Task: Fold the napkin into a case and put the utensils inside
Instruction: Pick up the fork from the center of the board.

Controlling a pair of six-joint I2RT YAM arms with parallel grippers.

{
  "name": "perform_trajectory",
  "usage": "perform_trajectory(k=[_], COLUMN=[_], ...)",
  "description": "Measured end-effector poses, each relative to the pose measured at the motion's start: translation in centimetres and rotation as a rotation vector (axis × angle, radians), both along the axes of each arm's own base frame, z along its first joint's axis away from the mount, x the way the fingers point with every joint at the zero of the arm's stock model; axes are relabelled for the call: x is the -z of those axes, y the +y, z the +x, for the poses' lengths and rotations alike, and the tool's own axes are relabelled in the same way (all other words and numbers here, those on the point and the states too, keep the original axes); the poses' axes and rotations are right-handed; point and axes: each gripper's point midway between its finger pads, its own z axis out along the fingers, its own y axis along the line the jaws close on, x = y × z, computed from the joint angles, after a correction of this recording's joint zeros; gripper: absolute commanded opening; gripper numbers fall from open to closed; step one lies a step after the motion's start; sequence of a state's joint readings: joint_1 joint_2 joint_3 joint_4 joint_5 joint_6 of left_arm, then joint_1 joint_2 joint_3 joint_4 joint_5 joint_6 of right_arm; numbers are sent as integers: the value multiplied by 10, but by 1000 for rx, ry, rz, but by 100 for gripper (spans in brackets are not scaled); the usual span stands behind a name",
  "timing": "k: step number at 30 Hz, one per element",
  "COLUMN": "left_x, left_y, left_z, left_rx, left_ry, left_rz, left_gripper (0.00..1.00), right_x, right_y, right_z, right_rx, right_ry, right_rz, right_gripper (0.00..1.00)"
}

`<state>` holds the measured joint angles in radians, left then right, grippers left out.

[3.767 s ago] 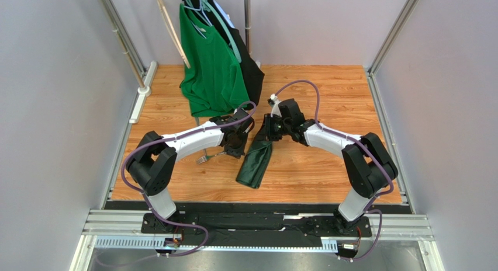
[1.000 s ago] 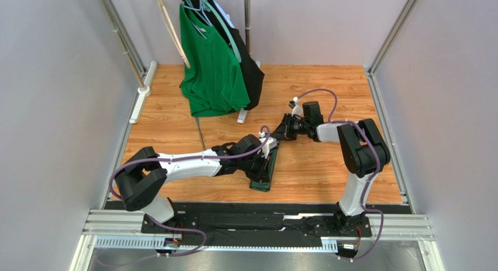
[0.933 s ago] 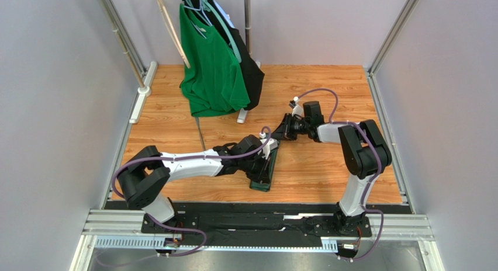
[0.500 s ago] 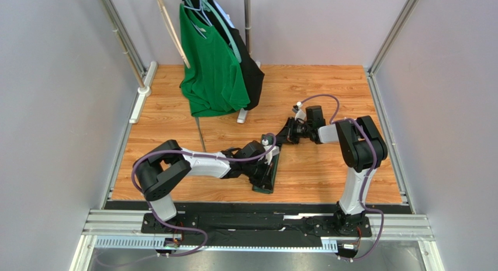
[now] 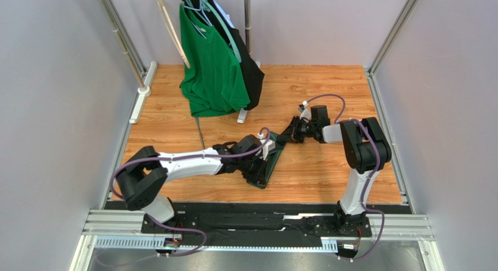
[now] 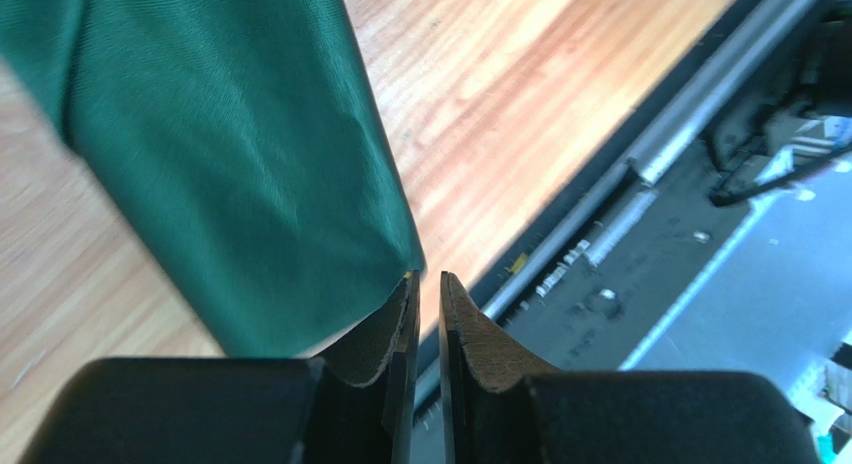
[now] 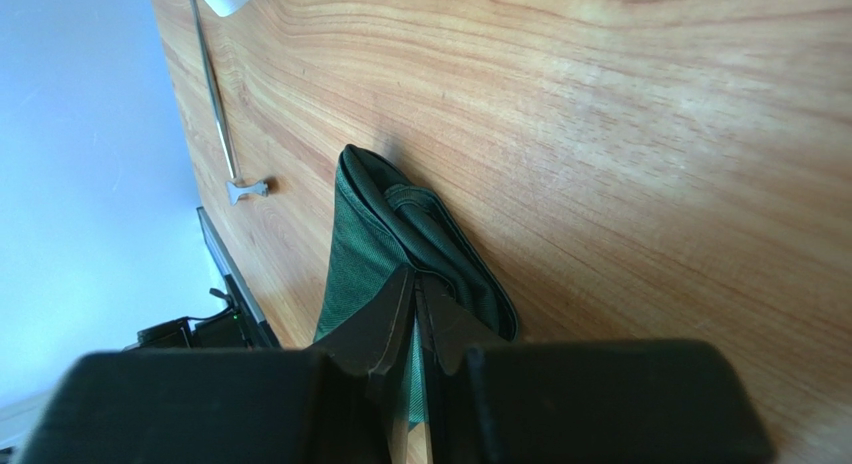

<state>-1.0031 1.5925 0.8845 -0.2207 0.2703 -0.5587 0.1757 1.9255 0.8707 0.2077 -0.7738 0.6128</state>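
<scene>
The napkin [image 5: 271, 160] lies on the wooden table as a narrow, long dark green case, slanting from upper right to lower left. My right gripper [image 5: 287, 139] is shut on its far end; in the right wrist view the cloth [image 7: 385, 234] sits pinched between the fingers [image 7: 416, 276]. My left gripper [image 5: 257, 176] hovers at the near end. In the left wrist view its jaws [image 6: 428, 276] stand a narrow gap apart with nothing between them, and the cloth [image 6: 230, 164] lies just left of the left fingertip. The utensils are out of view.
A bright green T-shirt [image 5: 213, 66] and a black garment [image 5: 252, 72] hang on a rack at the back left, its white foot [image 5: 242, 115] on the table. A thin metal rod [image 5: 200, 134] lies left of the cloth. The front rail [image 5: 257, 221] runs close below.
The left jaws have parted slightly and the left arm has stretched out leftwards. The right gripper has drawn the far end a little to the right, and the cloth's near end has shifted left.
</scene>
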Motion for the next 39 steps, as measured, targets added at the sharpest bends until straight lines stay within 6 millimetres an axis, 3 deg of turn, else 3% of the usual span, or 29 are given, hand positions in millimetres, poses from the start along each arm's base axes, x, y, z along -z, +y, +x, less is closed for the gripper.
perform_trajectory(k=[2, 5, 7, 9, 10, 14, 18, 20, 24, 27, 32, 35, 39], left_x=[-19, -50, -61, -68, -71, -91, -129, -146, -178, -200, -248, -260, -255], left_y=[4, 12, 27, 46, 57, 120, 172, 190, 234, 264, 306, 320, 323], left_z=[6, 32, 54, 72, 81, 107, 106, 102, 81, 61, 32, 23, 18], left_rx=[-19, -89, -169, -258, -309, -569, -761, -827, -985, -1069, -1184, -1219, -1205], left_ry=[-11, -44, -67, -79, -89, -165, -294, -339, -418, -479, -597, -632, -622], left_rz=[-12, -50, -56, -51, -50, -37, -56, -75, -82, -98, -161, -162, -115], left_gripper=[20, 21, 29, 37, 41, 48, 50, 50, 51, 51, 54, 56, 59], right_x=[0, -2, -2, -3, -4, -22, -75, -110, -138, -132, -110, -91, -63], right_y=[-2, -7, -11, -14, -14, -8, 33, 70, 131, 173, 243, 262, 270], right_z=[1, 3, 4, 3, 1, -10, -22, -26, -41, -51, -25, -29, -59], right_rx=[8, 30, 42, 48, 46, 26, -73, -170, -373, -496, -528, -559, -722], right_ry=[-4, -16, -23, -26, -27, -69, -231, -367, -583, -640, -656, -656, -672], right_rz=[-15, -54, -81, -105, -119, -232, -341, -348, -364, -385, -476, -523, -567], right_gripper=[12, 13, 17, 28, 39, 53, 61, 61, 63, 61, 60, 59, 60])
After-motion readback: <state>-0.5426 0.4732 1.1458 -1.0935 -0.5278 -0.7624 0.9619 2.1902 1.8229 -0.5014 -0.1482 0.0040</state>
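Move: The fork lies on the board about 25 cm to the right hand's left, 7 cm nearer the base and 2 cm lower. The folded napkin's middle is some 8 cm back and 4 cm left of the right hand; the second utensil's visible shaft is about 27 cm left and 2 cm ahead. From the left hand, the fork is roughly 8 cm ahead, 15 cm left and 5 cm down. Right hand opens, swinging some 26 cm left from napkin towards fork, while the left retreats leftward and up. ##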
